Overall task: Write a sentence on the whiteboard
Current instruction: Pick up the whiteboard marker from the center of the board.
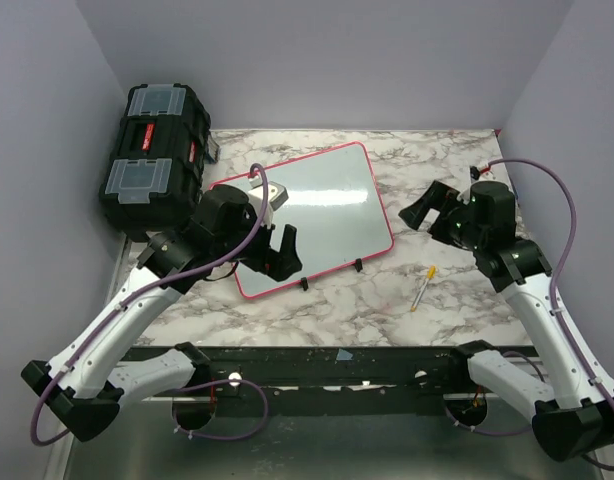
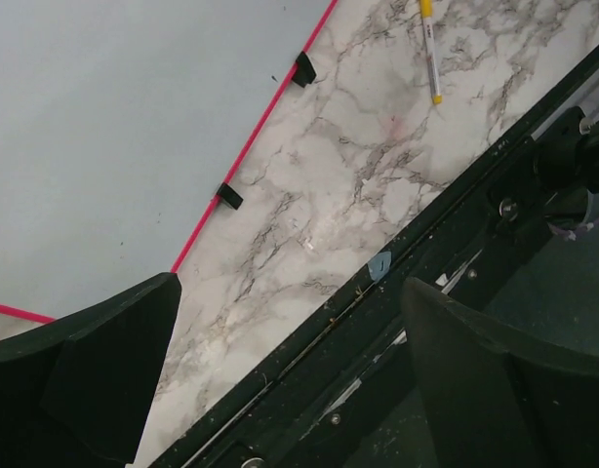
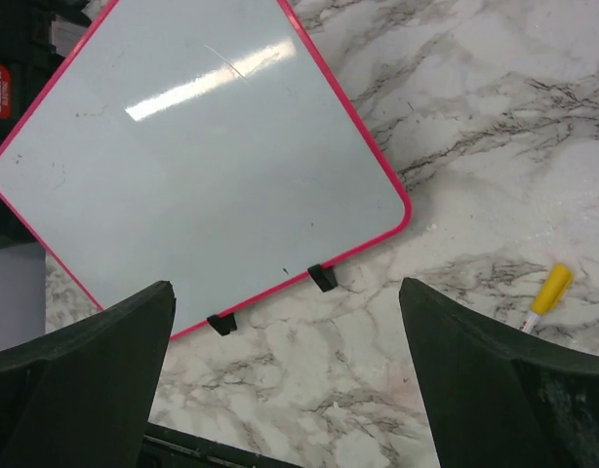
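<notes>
The whiteboard (image 1: 327,205) lies flat and turned at an angle on the marble table, its pink-red frame carrying two black clips (image 1: 358,266) on the near edge. Its white surface (image 3: 202,166) shows only faint specks; no sentence is in view on it. A yellow-capped marker (image 1: 423,288) lies on the table right of the board, also visible as the marker (image 3: 545,295) and the marker (image 2: 429,49). My left gripper (image 1: 272,252) hovers open over the board's near-left corner (image 2: 114,127). My right gripper (image 1: 434,208) hangs open right of the board, nothing between its fingers.
A black toolbox (image 1: 155,155) stands at the far left against the wall, close to the board's left corner. A black rail (image 1: 327,365) runs along the table's near edge. Walls close in on the left, back and right.
</notes>
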Robot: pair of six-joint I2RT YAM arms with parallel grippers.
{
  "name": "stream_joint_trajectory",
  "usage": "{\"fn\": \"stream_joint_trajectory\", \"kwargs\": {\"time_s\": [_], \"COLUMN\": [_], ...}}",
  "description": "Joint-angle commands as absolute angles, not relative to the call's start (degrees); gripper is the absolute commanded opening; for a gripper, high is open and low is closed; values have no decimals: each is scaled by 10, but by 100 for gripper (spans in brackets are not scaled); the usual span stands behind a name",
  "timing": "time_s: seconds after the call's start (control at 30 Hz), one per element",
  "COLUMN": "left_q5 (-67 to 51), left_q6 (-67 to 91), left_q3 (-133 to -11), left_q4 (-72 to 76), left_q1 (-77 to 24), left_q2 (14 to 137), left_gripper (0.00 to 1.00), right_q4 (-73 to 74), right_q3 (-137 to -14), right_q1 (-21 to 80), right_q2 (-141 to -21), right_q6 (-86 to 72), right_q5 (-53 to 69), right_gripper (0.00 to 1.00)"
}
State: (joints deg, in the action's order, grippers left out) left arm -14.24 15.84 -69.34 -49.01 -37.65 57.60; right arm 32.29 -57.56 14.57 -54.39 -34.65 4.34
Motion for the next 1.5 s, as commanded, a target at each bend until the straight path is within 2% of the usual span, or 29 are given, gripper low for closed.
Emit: {"fn": "stream_joint_trajectory", "kwargs": {"time_s": [0.0,0.3,0.5,0.73,1.03,1.47], "left_q5": [-159,-163,-163,-159,-136,-124], "left_q6": [154,156,162,170,169,179], "left_q3": [-719,-717,-706,-700,-693,-661], "left_q4": [-469,-445,-432,-425,-442,-451], "left_q1": [-401,-417,-425,-430,-431,-431], "left_q2": [593,617,615,616,601,567], "left_gripper": [99,99,98,98,97,94], "right_q4": [383,485,518,557,541,518], "right_q3": [-567,-572,-553,-546,-479,-473], "right_q1": [145,145,145,145,145,145], "right_q2": [-518,-512,-516,-573,-583,-671], "right_q6": [-353,-349,-354,-408,-482,-499], "right_q5": [8,-70,-78,-83,-71,-99], "right_gripper": [100,100,100,100,96,95]}}
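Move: The marker lies on the table about 22 cm below the right hand, some 4 cm back and 7 cm to its right. From that hand the whiteboard's right-hand clip is about 11 cm left and 3 cm ahead, the whiteboard's middle some 25 cm left and 17 cm ahead, both at table height. From the left hand the marker is roughly 35 cm right, 5 cm ahead and 24 cm down. Open right hand sinks about 16 cm towards the marker, back and right, tipping down; left drifts right slightly. ##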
